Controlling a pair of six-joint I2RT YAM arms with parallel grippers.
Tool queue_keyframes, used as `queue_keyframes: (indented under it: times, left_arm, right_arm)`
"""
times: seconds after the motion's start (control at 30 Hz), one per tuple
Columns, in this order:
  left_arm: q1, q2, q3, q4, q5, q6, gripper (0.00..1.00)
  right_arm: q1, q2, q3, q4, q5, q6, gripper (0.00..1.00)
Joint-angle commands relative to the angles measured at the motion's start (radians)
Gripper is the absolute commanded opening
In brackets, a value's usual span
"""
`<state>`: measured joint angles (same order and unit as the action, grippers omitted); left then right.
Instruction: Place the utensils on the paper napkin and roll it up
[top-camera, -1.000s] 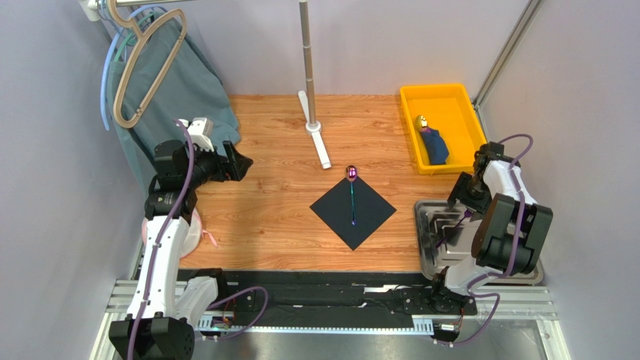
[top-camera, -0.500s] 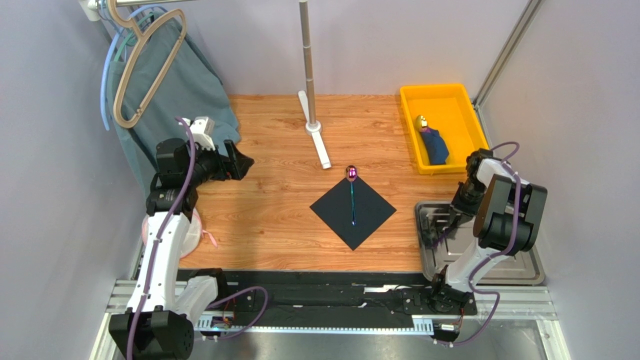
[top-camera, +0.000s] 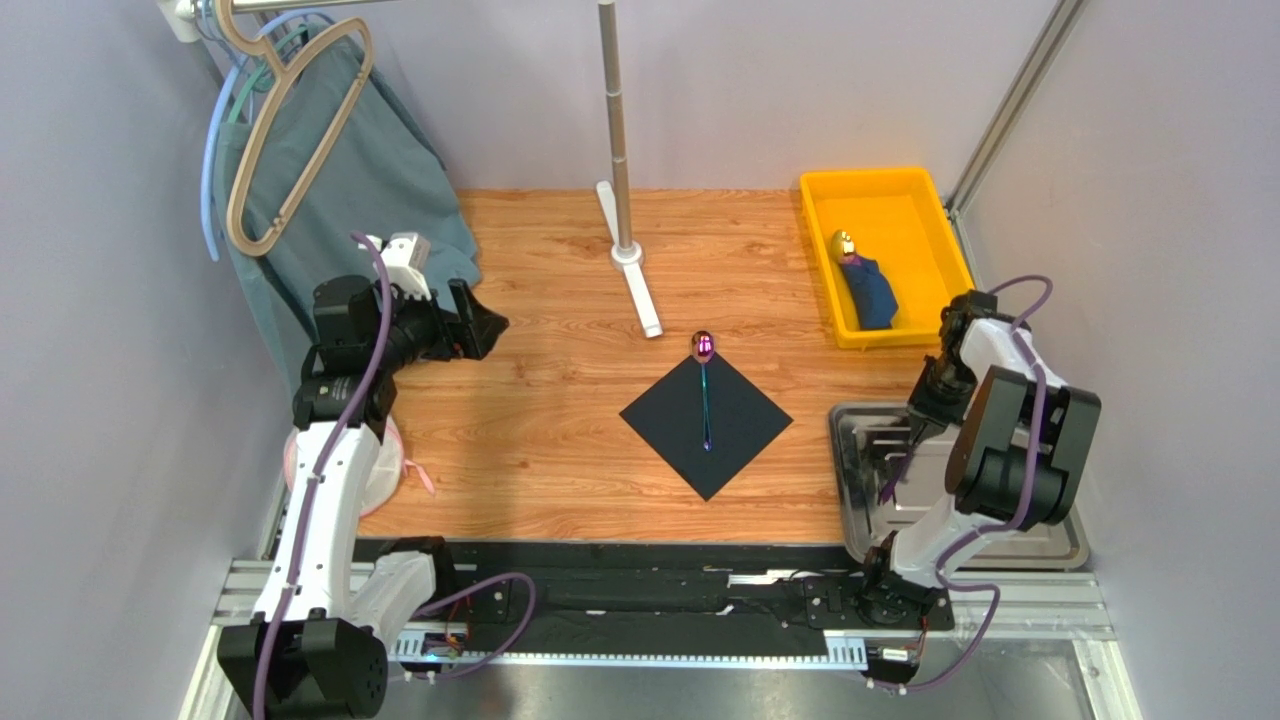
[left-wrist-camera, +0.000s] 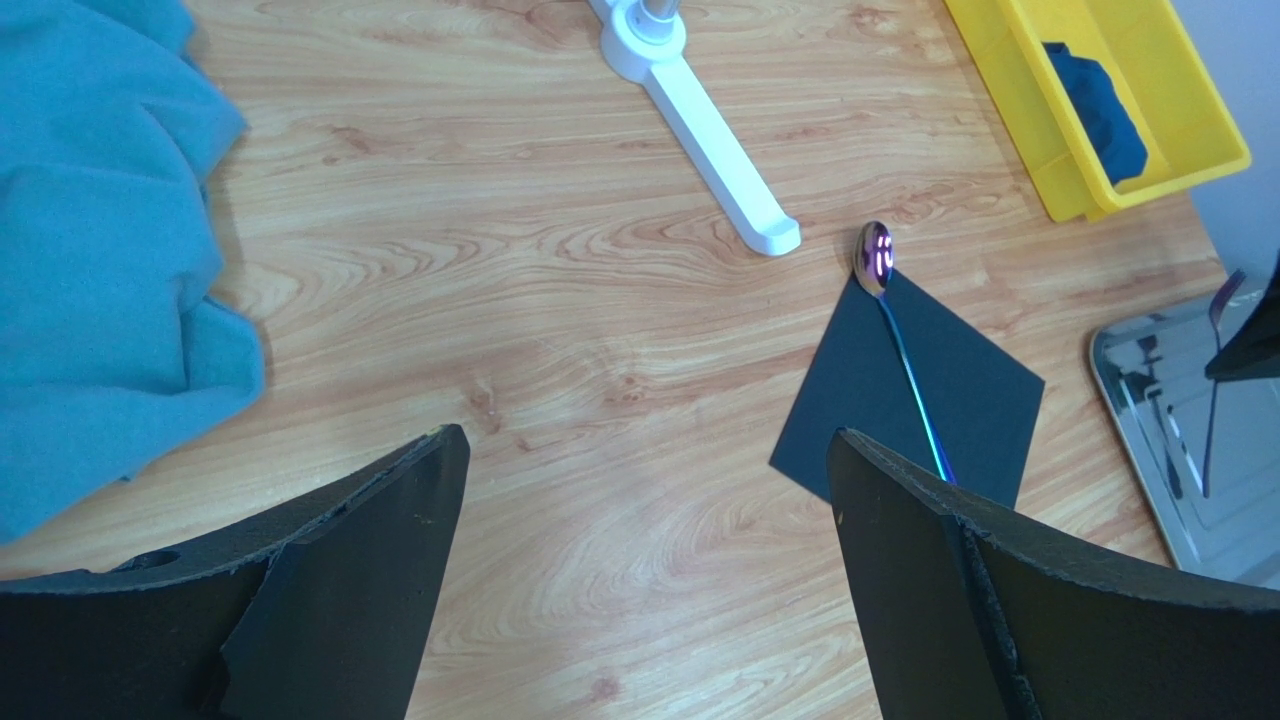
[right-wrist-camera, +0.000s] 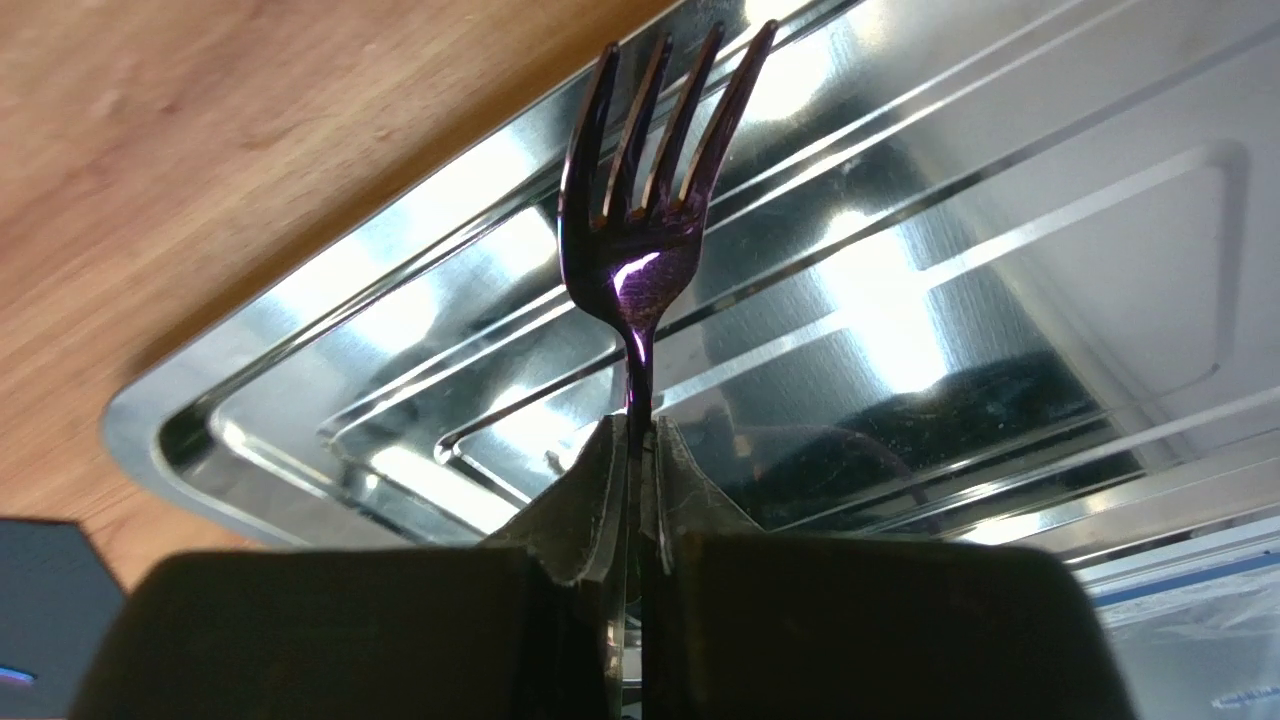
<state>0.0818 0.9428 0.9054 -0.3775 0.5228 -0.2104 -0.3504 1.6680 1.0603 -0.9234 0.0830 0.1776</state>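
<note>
The black paper napkin (top-camera: 721, 435) lies as a diamond at the table's middle, also in the left wrist view (left-wrist-camera: 977, 405). An iridescent spoon (top-camera: 705, 393) lies along it, its bowl past the far corner (left-wrist-camera: 876, 252). My right gripper (top-camera: 920, 408) is shut on a purple fork (right-wrist-camera: 639, 255) by its handle and holds it tines-out above the steel tray (right-wrist-camera: 977, 270). The fork also shows in the left wrist view (left-wrist-camera: 1210, 390). My left gripper (top-camera: 478, 318) is open and empty, hovering over bare wood at the far left (left-wrist-camera: 646, 465).
A yellow bin (top-camera: 887, 195) at the back right holds a dark blue bundle (top-camera: 867, 288) with a gold tip. A white stand (top-camera: 631, 255) rises at the back middle. A teal cloth (top-camera: 361, 180) hangs on a hanger at the back left. The steel tray (top-camera: 1052, 533) sits at the front right.
My right arm has swung its elbow and turned its wrist over the tray, with the fork still held. My left arm has shifted only slightly.
</note>
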Motion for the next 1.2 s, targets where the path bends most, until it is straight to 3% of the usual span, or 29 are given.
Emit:
queue_keyframes:
  times: [0.0, 0.17, 0.5, 0.7, 1.17]
  left_arm:
    - [0.001, -0.012, 0.046, 0.011, 0.017, 0.026, 0.99]
    - [0.001, -0.016, 0.047, 0.003, 0.020, 0.026, 0.99]
    - [0.001, -0.019, 0.043, -0.009, 0.006, 0.016, 0.99]
    - [0.001, -0.022, 0.039, -0.023, -0.001, 0.022, 0.99]
    - [-0.001, -0.007, 0.020, -0.009, -0.004, 0.011, 0.99]
  right_arm:
    - [-0.002, -0.111, 0.017, -0.012, -0.031, -0.012, 0.00]
    - [0.036, -0.171, 0.050, -0.045, -0.126, 0.006, 0.00]
    - [0.463, -0.075, 0.237, 0.015, -0.213, 0.166, 0.00]
    - [0.625, 0.047, 0.320, 0.063, -0.233, 0.233, 0.00]
    - [0.780, 0.219, 0.423, 0.103, -0.236, 0.272, 0.00]
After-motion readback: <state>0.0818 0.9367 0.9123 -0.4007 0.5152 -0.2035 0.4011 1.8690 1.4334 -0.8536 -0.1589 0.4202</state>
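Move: The right hand already grips the fork by its neck, just above the metal tray, whose middle lies about 6 cm to its right and 9 cm back. The napkin's middle is some 32 cm to its left, level with it and 3 cm below; the spoon's middle is about 32 cm left and 5 cm ahead. The yellow bin is about 27 cm ahead and 4 cm left. From the left hand, the napkin is some 30 cm right, 6 cm back and well below. Keeping its pinch on the fork, the right hand first lifts clear of the tray, then sweeps left about 28 cm and forward some 10 cm towards the napkin, over the bare table between them. It climbs about 8 cm on the way and sinks back about 4 cm near the end, slowing as it nears the spoon, while the wrist turns some 30 degrees counter-clockwise and the fingertips tilt a little forward and left. ##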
